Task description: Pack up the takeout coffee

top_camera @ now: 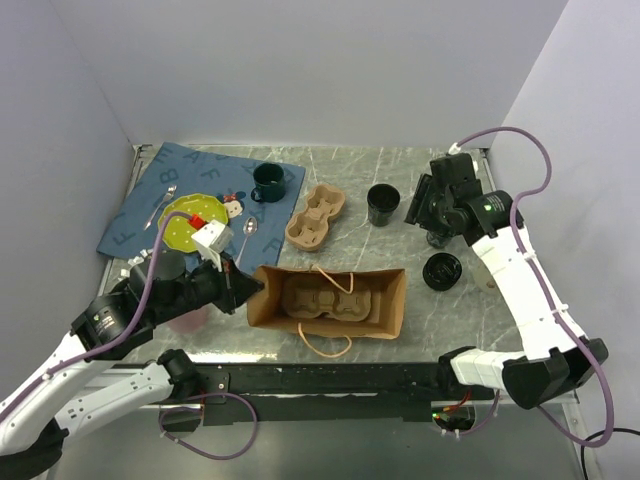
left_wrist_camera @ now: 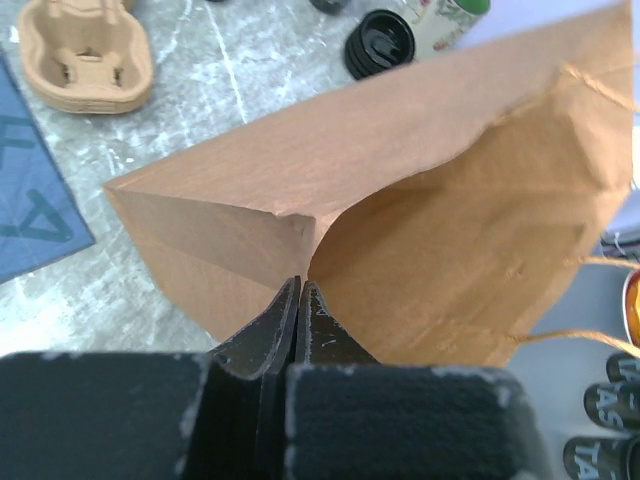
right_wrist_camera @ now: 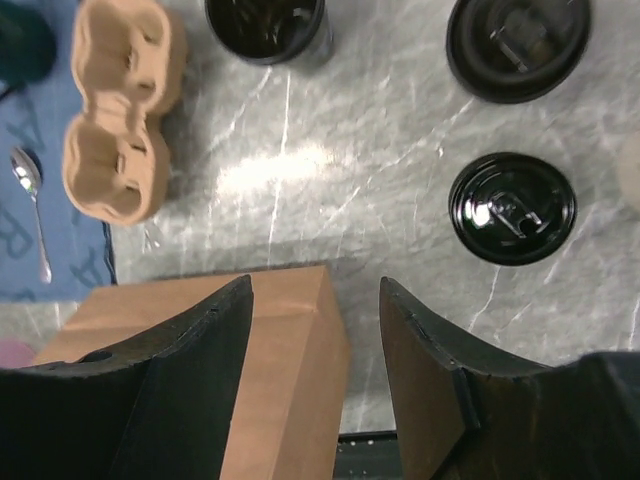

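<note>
The takeout coffee cup (top_camera: pixel 381 204) (right_wrist_camera: pixel 266 28) is a small black cup standing open at the back of the table, without a lid. One black lid (top_camera: pixel 441 270) (right_wrist_camera: pixel 512 207) lies flat to its front right. A second black lid (right_wrist_camera: pixel 518 45) shows only in the right wrist view; I cannot tell whether a cup is under it. The brown paper bag (top_camera: pixel 330 300) (left_wrist_camera: pixel 420 200) (right_wrist_camera: pixel 270 370) stands mouth up with a cardboard carrier inside. My left gripper (top_camera: pixel 256 288) (left_wrist_camera: pixel 300 283) is shut on the bag's left edge. My right gripper (top_camera: pixel 428 212) (right_wrist_camera: pixel 315 285) hangs open and empty above the table, right of the cup.
A spare cardboard cup carrier (top_camera: pixel 316 216) (right_wrist_camera: pixel 118 110) lies left of the cup. The blue cloth (top_camera: pixel 150 200) carries a dark green mug (top_camera: pixel 268 182), a green plate (top_camera: pixel 185 228) and spoons (top_camera: pixel 247 232). A pink cup (top_camera: pixel 188 318) stands under my left arm. Grey walls close in both sides.
</note>
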Controlling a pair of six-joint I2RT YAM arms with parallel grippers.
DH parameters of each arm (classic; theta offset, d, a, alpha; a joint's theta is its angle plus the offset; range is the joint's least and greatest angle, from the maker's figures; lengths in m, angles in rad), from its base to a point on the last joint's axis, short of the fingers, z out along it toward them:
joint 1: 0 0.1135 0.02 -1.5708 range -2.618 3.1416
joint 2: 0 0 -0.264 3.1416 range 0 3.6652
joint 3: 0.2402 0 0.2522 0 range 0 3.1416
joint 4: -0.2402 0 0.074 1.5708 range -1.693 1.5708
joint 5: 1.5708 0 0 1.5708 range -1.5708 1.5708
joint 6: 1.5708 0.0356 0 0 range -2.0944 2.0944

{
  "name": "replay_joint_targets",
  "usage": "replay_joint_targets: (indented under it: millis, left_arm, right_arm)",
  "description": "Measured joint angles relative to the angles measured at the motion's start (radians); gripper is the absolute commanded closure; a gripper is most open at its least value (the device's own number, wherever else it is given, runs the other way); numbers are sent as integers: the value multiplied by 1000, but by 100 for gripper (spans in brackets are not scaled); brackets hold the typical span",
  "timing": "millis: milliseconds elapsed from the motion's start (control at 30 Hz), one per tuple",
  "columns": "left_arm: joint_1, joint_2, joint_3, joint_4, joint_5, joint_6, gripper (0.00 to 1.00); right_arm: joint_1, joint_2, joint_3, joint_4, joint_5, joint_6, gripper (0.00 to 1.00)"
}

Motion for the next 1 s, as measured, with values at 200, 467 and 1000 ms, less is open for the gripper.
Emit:
replay_joint_targets:
  millis: [200,467,1000]
  left_arm:
    - [0,-2,1,-6,-16,-32,99]
    - [0,-69,-2,-75,40,-86,99]
    - [0,-111,-1,-200,142,-100,99]
  right_arm:
    - [-8,24,-27,61,-152,-70,38]
    - [-9,-26,-156,136,-377,-139,44]
    - [-8,-300,-380,90,-521,-134,39]
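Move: The left hand still pinches the left rim of the paper bag; the bag's mouth centre is some 13 cm to its right and 3 cm back, slightly lower, and the bag's far right corner about 28 cm right and 3 cm ahead. From the open right hand that corner is roughly 14 cm back, 3 cm left and a little below. The black lid lies about 3 cm back and 10 cm right, 24 cm below; the empty cup 10 cm ahead, 4 cm left, 20 cm below. Back towards the bag's far right corner sweeps the open right hand, first swinging left, some 10 cm back in all with 5 cm left and 4 cm down, turning counter-clockwise about 25 degrees with its left side rising; no touch can be seen. Meanwhile the left hand keeps its pinch on the rim and drags it about 5 cm back, slightly left and down, tipping about 10 degrees. ##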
